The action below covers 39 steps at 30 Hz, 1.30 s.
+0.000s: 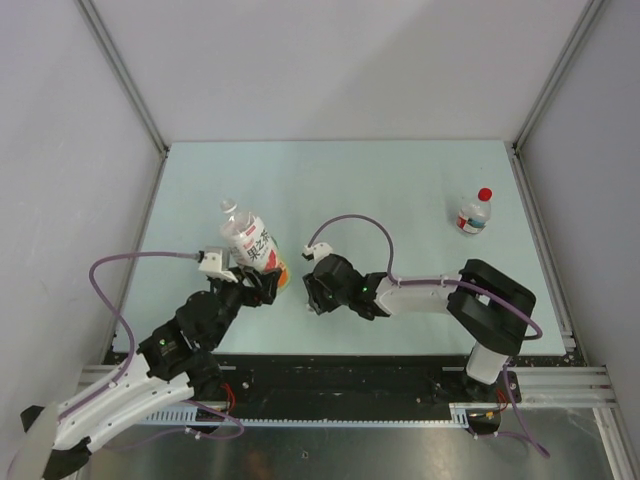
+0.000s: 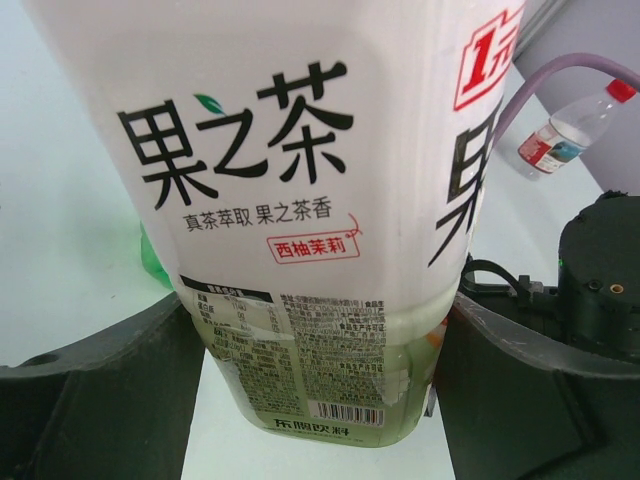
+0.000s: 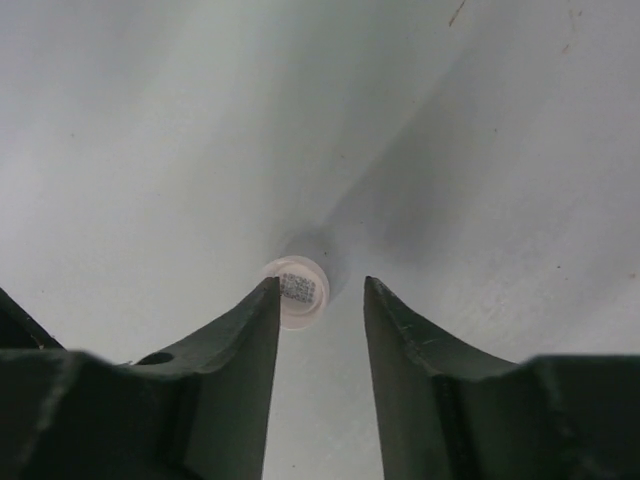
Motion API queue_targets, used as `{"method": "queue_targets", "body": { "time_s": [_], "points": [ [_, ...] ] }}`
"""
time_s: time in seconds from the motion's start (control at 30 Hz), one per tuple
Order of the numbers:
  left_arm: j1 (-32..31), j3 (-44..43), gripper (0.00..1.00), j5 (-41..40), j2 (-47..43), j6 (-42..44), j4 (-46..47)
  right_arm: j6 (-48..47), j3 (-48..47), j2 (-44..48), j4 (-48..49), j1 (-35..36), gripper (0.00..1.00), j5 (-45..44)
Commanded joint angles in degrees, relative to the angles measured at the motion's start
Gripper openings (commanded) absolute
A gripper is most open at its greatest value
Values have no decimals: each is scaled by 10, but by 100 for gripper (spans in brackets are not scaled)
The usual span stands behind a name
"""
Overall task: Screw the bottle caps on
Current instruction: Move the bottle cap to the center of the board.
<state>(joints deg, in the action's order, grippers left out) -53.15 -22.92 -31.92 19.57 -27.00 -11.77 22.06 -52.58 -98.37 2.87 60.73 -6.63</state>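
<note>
A white bottle cap (image 3: 298,292) lies flat on the table, a printed code on its face. My right gripper (image 3: 320,282) points down over it with the jaws apart. The left fingertip (image 3: 268,300) overlaps the cap's edge and the right one stands clear of it. My left gripper (image 2: 320,300) is shut on the lower body of the wider clear bottle (image 1: 252,245) with the white and orange label. That bottle is tilted and its neck (image 1: 230,208) is bare. A red cap (image 1: 485,194) sits on the small clear bottle (image 1: 472,215) at the far right.
The small bottle (image 2: 555,135) also shows in the left wrist view, behind a purple cable (image 2: 560,75). A bit of something green (image 2: 150,262) peeks out behind the held bottle. Metal frame posts (image 1: 535,215) and grey walls border the pale green table (image 1: 380,180).
</note>
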Motion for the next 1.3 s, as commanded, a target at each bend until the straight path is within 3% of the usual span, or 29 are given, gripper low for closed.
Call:
{"method": "queue_targets", "body": {
  "time_s": [0.0,0.2,0.3,0.43,0.63,0.87,1.07,1.27],
  "points": [
    [-3,6,0,-24,5,-15,11,22,-21,-15,14,2,39,16],
    [-2,13,0,-30,-11,-11,11,24,-21,-27,-5,6,26,23],
    [-2,14,0,-31,-12,-9,11,29,-20,-33,-3,5,11,21],
    [-2,12,0,-30,-1,-6,12,29,-21,-15,-29,-1,1,-30],
    [-2,0,0,-18,17,2,13,-16,-21,48,-173,-38,0,-153],
    [-2,-7,0,-24,23,7,13,-57,-20,84,-347,-72,0,-411],
    [-2,-19,0,-21,36,15,12,-87,-24,22,-382,-98,0,-538],
    [-2,-20,0,-19,34,16,11,-107,-34,-27,-388,-104,0,-598]
  ]
}}
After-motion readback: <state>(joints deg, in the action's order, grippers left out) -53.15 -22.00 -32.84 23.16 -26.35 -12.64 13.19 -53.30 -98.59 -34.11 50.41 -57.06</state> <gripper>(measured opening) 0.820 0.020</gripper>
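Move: The white cap lies almost at the right gripper's half-closed tips: about 1 cm back, 1 cm left and 2 cm below. Some 13 cm left, 5 cm ahead and 18 cm higher is the labelled bottle held by the left gripper. The green bottle stands about 9 cm ahead and 10 cm left; the red-capped bottle about 22 cm ahead and 40 cm right. From the left gripper the cap is about 10 cm right, level fore-and-aft, 18 cm below. Ease the right gripper down about 2 cm and slightly back onto the white cap, and shut the fingers on its rim. Then, with the cap pinched, sweep about 25 cm right and some 7 cm forward, rising a few centimetres and rolling the wrist about 60 degrees, left side down. Meanwhile let the left gripper sink 2–3 cm, keeping its hold on the labelled bottle. ##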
